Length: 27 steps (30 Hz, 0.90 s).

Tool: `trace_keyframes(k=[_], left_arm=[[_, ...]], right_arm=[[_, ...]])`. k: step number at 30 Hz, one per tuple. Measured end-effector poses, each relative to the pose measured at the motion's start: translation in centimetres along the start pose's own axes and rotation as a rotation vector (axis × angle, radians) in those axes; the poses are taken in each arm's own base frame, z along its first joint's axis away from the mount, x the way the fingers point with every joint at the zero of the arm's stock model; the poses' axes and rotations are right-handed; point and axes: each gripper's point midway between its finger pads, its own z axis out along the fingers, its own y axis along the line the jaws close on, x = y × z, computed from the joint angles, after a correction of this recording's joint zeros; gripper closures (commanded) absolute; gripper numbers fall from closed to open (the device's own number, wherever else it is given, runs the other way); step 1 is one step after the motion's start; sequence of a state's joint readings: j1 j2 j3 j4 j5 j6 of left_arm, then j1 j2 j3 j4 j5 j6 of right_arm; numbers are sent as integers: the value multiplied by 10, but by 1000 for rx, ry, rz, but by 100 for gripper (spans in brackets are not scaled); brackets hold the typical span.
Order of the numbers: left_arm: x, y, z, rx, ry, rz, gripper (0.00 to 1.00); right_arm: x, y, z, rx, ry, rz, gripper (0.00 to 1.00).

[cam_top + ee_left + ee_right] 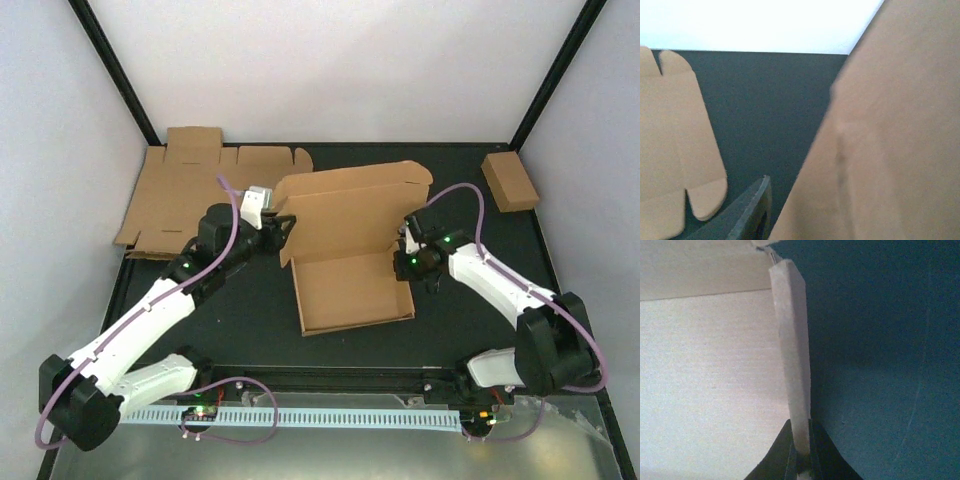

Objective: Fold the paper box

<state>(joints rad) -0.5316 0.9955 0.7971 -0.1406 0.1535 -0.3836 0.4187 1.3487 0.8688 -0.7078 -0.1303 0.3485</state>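
Observation:
The paper box lies open mid-table, a shallow brown cardboard tray with its lid standing up at the back. My right gripper is shut on the tray's upright right side wall, which runs up between the two dark fingers of this gripper. My left gripper is at the box's left edge, by the lid's corner. In the left wrist view, cardboard fills the right side. One finger shows a little apart from it, and the other is hidden.
A flat unfolded cardboard blank lies at the back left, also seen as a blank in the left wrist view. A small closed brown box sits at the back right. A white slotted rail runs along the near edge.

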Motion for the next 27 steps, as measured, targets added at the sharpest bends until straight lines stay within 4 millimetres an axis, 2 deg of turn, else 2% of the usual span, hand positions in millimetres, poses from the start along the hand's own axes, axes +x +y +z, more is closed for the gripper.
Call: trace_keyframes(k=[2,6,9,12,14,16,19,27], left_arm=[[-2,3,2,-16,-3,-12,80],[0,13,7,-66,7,-42,84],[7,27,12,-115,36,-82,93],[15,44,14,-167,65,-116,98],[18,50,15,-183,80,-128,99],[23,51,15,-186,101,-135,98],[25,48,16,-165,110,-133,99],[24,43,16,-130,118,-90,98]], right_arm=[[3,1,6,18,16,-17,98],[13,1,18,57,54,-50,97],[19,3,24,89,67,-84,94],[23,6,29,112,78,-110,80],[24,7,33,124,84,-121,62],[25,8,37,128,85,-130,56],[28,6,41,139,94,-126,59],[35,6,43,157,107,-147,55]])
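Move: The lid's left edge is right by the half-open left fingers, about 1 cm ahead of them, 2 cm to the right and slightly below. The box floor lies some 9 cm right, 3 cm back and 25 cm below that hand, and the flat cardboard stack about 16 cm left, 17 cm ahead and 26 cm below. The right fingers already pinch the box's right wall, its middle about 1 cm ahead and 2 cm below. From the right hand, the box floor is 10 cm left, 1 cm back and 7 cm down. Close the left gripper on the lid's left edge while bringing it down about 4 cm and slightly forward and left, tipping the fingers down some 10 degrees, then hold that pinch. Meanwhile lower the right gripper about 5 cm with the right wall, drawing it a little back and left and swinging the fingers more upright; partway down, open them to nearly half, still straddling the wall. ##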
